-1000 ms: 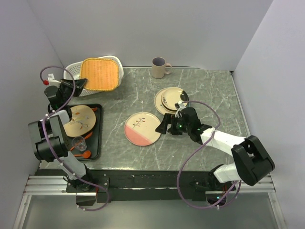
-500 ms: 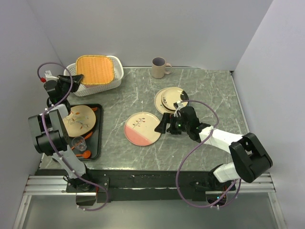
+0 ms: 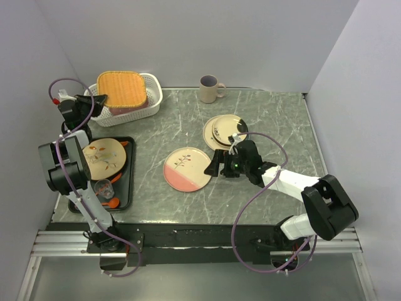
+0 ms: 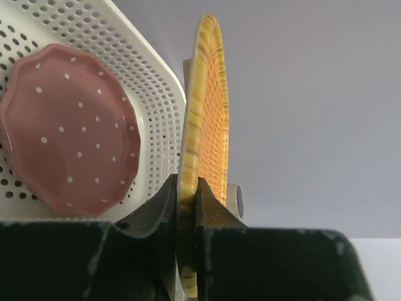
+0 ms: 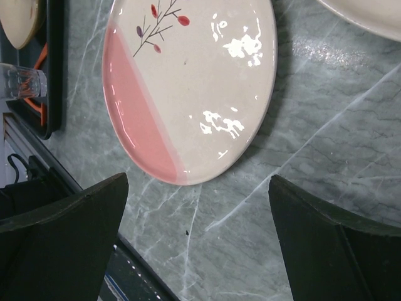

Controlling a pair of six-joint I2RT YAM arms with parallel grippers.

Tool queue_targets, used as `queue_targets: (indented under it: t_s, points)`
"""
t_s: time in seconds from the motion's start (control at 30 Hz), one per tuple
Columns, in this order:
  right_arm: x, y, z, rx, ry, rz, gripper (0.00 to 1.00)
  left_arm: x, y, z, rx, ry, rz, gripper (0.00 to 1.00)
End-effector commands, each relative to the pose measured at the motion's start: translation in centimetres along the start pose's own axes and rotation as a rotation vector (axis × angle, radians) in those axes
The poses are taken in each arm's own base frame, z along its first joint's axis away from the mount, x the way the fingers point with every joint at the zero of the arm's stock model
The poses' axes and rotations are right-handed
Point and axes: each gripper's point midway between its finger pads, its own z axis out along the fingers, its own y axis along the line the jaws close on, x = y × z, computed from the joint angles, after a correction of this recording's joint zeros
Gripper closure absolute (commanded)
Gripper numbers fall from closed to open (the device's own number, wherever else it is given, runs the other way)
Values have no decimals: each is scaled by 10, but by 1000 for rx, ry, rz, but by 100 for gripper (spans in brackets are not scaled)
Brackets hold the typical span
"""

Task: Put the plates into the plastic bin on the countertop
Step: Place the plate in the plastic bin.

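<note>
My left gripper is shut on the rim of the tan-orange plate, which hangs over the white plastic bin at the back left. In the left wrist view this plate stands edge-on between the jaws, and a pink plate with white dots lies inside the bin. The half-pink plate with a twig lies flat on the countertop. My right gripper stands open just right of it; the right wrist view has the plate ahead of the gripper.
Two cream plates are stacked behind the right gripper. A beige mug stands at the back. At the left a black tray holds a cream plate, a glass and orange utensils. Walls close in on both sides.
The left gripper has shifted the tan-orange plate slightly leftward and lower, still over the bin. The right arm has hardly moved.
</note>
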Motion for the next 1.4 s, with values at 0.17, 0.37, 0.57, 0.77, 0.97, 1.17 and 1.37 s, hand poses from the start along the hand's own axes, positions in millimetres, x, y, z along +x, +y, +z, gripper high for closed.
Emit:
queue_targets:
  t_s: [0.17, 0.37, 0.57, 0.77, 0.97, 1.17, 1.37]
  points:
    - [-22, 21, 9, -67, -32, -42, 0, -27, -26, 17, 70, -66, 72, 99]
    - [-21, 24, 14, -86, -13, -39, 0, -25, -10, 24, 45, -67, 63, 99]
    - [-19, 24, 17, -92, 8, -35, 0, -29, -1, 37, 28, -62, 76, 99]
    - [-16, 23, 17, -92, 13, -29, 0, -28, 10, 47, 11, -54, 64, 99]
    - [-13, 21, 15, -84, 19, -35, 0, -26, 19, 52, 0, -39, 61, 99]
    - [-14, 23, 13, -91, 9, -32, 0, -23, 20, 56, 8, -22, 59, 99]
    - [-13, 24, 16, -98, 17, -30, 0, -21, 26, 59, -6, -15, 60, 99]
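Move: The left hand already grips the near-left edge of the yellow square plate. The plastic bin's middle lies about 8 cm ahead of that hand, some 5 cm to its right and about 16 cm below. In the bin, the pink dotted plate sits roughly 10 cm ahead and 6 cm right; the flowered plate on the tray is about 14 cm back, 2 cm left. From the right hand, the bin is some 34 cm ahead, 37 cm left. Still pinching the yellow plate by its edge, the left hand lowers it towards the bin over the pink dotted plate, down about 7 cm while easing some 5 cm forward and a little left. The wrist tips the plate's far side down by 5 to 10 degrees, and the sinking slows almost to a stop with the fingers kept shut. ##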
